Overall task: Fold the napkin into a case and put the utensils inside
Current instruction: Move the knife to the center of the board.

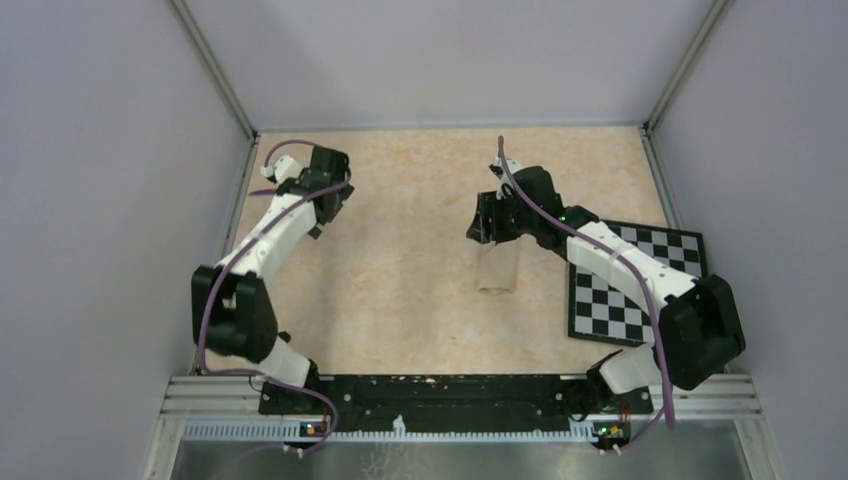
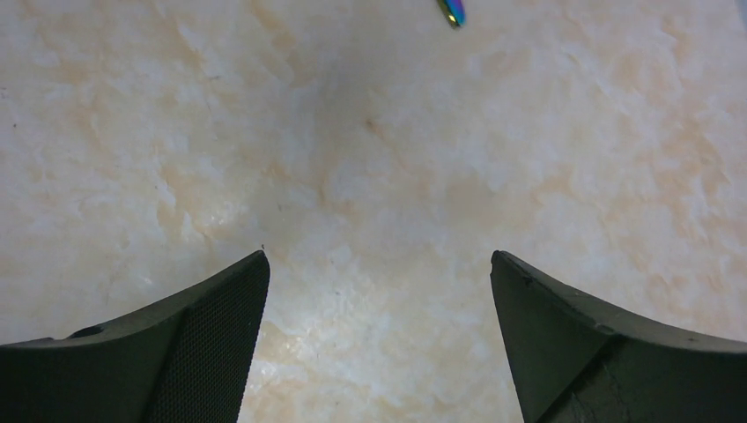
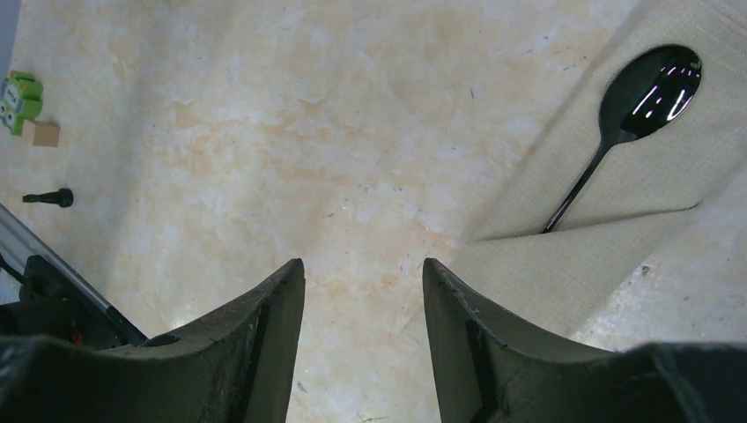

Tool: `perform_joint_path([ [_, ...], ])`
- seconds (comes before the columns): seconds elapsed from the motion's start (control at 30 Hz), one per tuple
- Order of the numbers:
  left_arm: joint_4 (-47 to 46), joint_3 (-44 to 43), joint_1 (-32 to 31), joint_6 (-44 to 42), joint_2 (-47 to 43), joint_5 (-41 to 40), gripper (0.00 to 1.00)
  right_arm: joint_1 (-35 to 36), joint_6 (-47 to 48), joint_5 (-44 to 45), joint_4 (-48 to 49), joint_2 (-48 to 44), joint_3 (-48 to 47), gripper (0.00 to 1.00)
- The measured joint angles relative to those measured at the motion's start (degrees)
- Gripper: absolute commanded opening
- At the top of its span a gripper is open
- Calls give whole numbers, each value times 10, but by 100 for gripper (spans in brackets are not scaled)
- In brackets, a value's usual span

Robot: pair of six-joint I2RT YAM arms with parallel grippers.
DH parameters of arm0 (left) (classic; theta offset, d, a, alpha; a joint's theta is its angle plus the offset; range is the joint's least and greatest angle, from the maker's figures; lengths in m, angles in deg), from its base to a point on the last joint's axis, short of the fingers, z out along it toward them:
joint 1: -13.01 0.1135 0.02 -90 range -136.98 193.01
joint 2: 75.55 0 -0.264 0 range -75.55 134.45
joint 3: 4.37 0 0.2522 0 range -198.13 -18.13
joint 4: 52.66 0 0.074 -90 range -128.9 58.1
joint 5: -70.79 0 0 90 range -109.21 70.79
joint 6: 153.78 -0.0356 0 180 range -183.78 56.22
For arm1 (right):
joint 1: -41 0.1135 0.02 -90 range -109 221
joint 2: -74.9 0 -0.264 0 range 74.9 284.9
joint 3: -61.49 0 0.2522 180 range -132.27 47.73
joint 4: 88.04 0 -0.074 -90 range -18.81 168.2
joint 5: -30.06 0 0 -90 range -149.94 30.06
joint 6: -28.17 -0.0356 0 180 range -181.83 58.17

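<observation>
The napkin lies folded as a narrow beige case [image 1: 497, 270] mid-table, and in the right wrist view the same cloth [image 3: 617, 189] fills the right side. A black spoon [image 3: 650, 84] rests on it, bowl exposed, with its handle running under the folded lower flap. My right gripper [image 3: 363, 264] hovers left of the cloth, open, over bare table; from above it [image 1: 487, 228] sits at the case's far end. Only the tip of the purple iridescent knife [image 2: 452, 11] shows at the top edge of the left wrist view. My left gripper [image 2: 379, 260] is wide open over bare table, at the far left [image 1: 322, 222].
A black-and-white checkerboard [image 1: 635, 285] lies on the right, partly under the right arm. In the right wrist view a green object [image 3: 19, 99], a small tan block [image 3: 41, 133] and a small black piece [image 3: 48, 197] lie at the left. Walls enclose the table.
</observation>
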Motion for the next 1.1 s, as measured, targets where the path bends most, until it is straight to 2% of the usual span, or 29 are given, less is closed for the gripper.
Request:
perform_joint_path([
  [0.27,101,-194,94,52,220,21,99,0,0,-2,15,-17,14,51],
  [0.53,228,-529,154,87,438,37,99,0,0,-5,24,-19,24,50],
  [0.6,252,-580,165,94,480,46,99,0,0,-6,29,-19,27,50],
  [0.9,267,-599,203,108,542,69,98,0,-1,-10,35,-19,33,50],
  [1.1,268,-652,221,115,595,78,89,0,-1,-10,35,-18,33,50],
])
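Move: The knife I want lies crosswise at the far left, about 16 cm ahead of my open left hand, 18 cm to its left and 15 cm below. The table around the knife is bare. The nearest things are the green toy, about 17 cm back and 27 cm left of my left hand, and the wooden block, some 18 cm back and 21 cm left. From my right hand the knife is roughly 19 cm ahead and 50 cm left. My left hand swings forward and left towards the knife, about 15 cm each way. It dips a little at first; once the forward reach is nearly done, it sinks in earnest while still drifting left, some 12 cm down in all. The wrist turns about 30 degrees counter-clockwise and tips steeper, bringing my wide-open fingers astride the knife's line, just above it. ##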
